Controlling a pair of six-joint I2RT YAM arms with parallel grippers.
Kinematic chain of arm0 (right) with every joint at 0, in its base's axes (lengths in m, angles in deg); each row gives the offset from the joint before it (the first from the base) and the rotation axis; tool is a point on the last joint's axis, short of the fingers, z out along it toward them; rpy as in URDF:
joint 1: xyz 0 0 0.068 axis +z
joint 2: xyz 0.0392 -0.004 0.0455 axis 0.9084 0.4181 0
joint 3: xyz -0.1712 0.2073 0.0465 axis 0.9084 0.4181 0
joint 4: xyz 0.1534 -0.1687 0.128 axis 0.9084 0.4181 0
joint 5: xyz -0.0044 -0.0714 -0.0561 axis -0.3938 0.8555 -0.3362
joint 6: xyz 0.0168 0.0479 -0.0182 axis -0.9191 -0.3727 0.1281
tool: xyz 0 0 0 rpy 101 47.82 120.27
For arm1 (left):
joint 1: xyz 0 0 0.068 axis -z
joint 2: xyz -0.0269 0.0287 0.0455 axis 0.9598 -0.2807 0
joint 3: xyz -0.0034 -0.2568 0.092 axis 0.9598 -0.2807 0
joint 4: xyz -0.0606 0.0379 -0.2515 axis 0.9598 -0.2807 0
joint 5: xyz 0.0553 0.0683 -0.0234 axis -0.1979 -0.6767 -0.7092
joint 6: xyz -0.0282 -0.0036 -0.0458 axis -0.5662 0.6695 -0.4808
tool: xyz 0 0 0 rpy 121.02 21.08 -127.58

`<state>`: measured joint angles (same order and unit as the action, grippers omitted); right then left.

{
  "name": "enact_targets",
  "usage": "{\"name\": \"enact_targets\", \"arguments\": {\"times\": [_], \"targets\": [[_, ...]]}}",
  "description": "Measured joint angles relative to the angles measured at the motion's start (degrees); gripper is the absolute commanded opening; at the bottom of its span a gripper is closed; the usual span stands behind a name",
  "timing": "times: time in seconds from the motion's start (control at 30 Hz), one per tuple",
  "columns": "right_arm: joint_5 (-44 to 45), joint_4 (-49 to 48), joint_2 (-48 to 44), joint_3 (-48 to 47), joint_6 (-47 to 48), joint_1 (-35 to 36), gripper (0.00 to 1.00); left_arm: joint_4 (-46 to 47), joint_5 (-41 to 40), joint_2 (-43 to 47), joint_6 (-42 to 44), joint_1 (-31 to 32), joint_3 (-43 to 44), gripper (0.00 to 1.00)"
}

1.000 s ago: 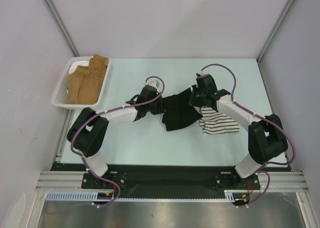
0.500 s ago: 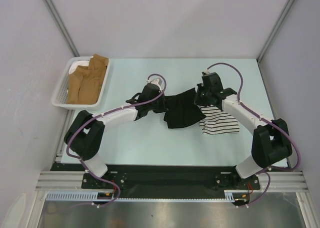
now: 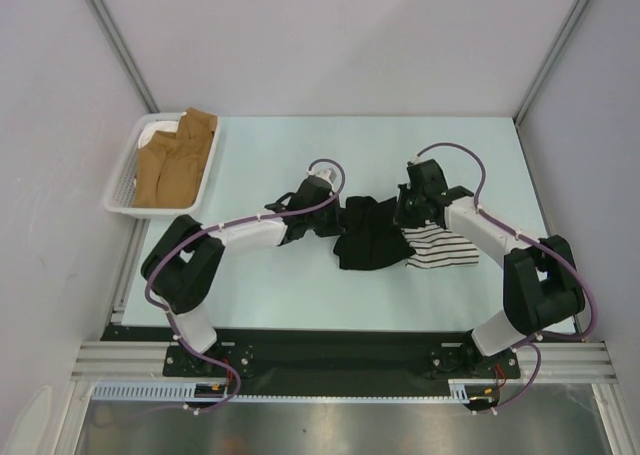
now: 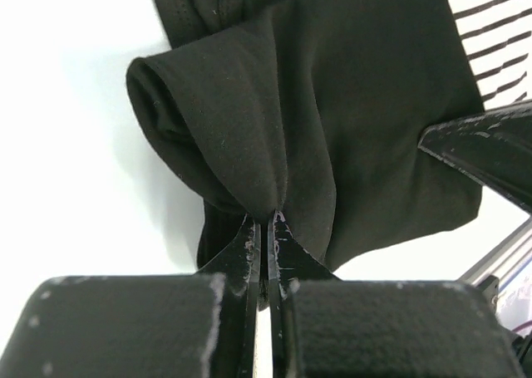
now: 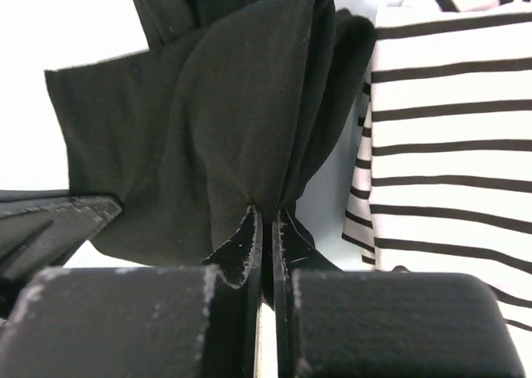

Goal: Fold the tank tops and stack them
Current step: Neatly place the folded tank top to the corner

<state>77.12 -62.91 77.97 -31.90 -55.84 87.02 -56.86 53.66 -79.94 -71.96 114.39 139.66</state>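
The black tank top [image 3: 370,237] hangs bunched between both arms over the middle of the table. My left gripper [image 3: 343,217] is shut on its left edge; in the left wrist view the black cloth [image 4: 332,104] fans out from the pinched tips [image 4: 267,220]. My right gripper [image 3: 402,213] is shut on its right edge, with the black folds [image 5: 224,120] running into the tips [image 5: 267,214]. The folded white tank top with black stripes [image 3: 440,245] lies flat on the table just right of the black one, striped cloth [image 5: 449,145] beside the right fingers.
A white basket [image 3: 122,190] holding brown cloth pieces [image 3: 175,160] stands at the back left of the table. The grey side walls close in on both sides. The right gripper's dark body [image 4: 490,149] shows in the left wrist view.
Both grippers have moved right and toward the near edge with the black tank top, bringing it lower and closer to the striped top. Both stayed shut.
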Motion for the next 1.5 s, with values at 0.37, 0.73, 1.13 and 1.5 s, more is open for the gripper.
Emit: {"name": "enact_targets", "arguments": {"times": [0.37,0.73,1.13,1.5], "targets": [[-0.4,2.6,1.8,-11.0,1.5,-0.5,0.00,2.9,0.7,-1.9,-2.5,0.4,0.0,0.00],[-0.3,6.9,1.8,-13.0,2.8,-3.3,0.00,5.1,1.7,-7.8,-4.3,2.6,4.0,0.00],[0.2,11.7,-4.2,-13.6,3.7,-5.9,0.00,6.2,2.9,-11.8,-4.4,3.9,11.7,0.00],[-1.4,12.2,-13.0,-7.9,4.3,-18.9,0.00,6.5,4.1,-18.3,-4.3,8.7,23.6,0.01]]}}
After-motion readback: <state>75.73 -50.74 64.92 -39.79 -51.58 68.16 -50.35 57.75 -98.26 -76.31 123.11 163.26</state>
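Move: Both hands already pinch the folded black tank top, whose middle lies about 8 cm to the right of the left hand and 1 cm nearer the base. The striped tank top they carry it to is centred some 22 cm right of the left hand and 2 cm back. From the right hand, the striped top's middle is roughly 9 cm right and 4 cm back, and the black one's 5 cm left and 3 cm back. Both tops lie a few centimetres below the hands. Rightward, both arms carry the pinched black tank top across the striped one. The right hand first lifts forward and up, then swings right about 12 cm, climbing higher and turning some 15 degrees clockwise; the left dips slightly, then rises while going some 15 cm right, tilting a little. Both grips stay shut. ##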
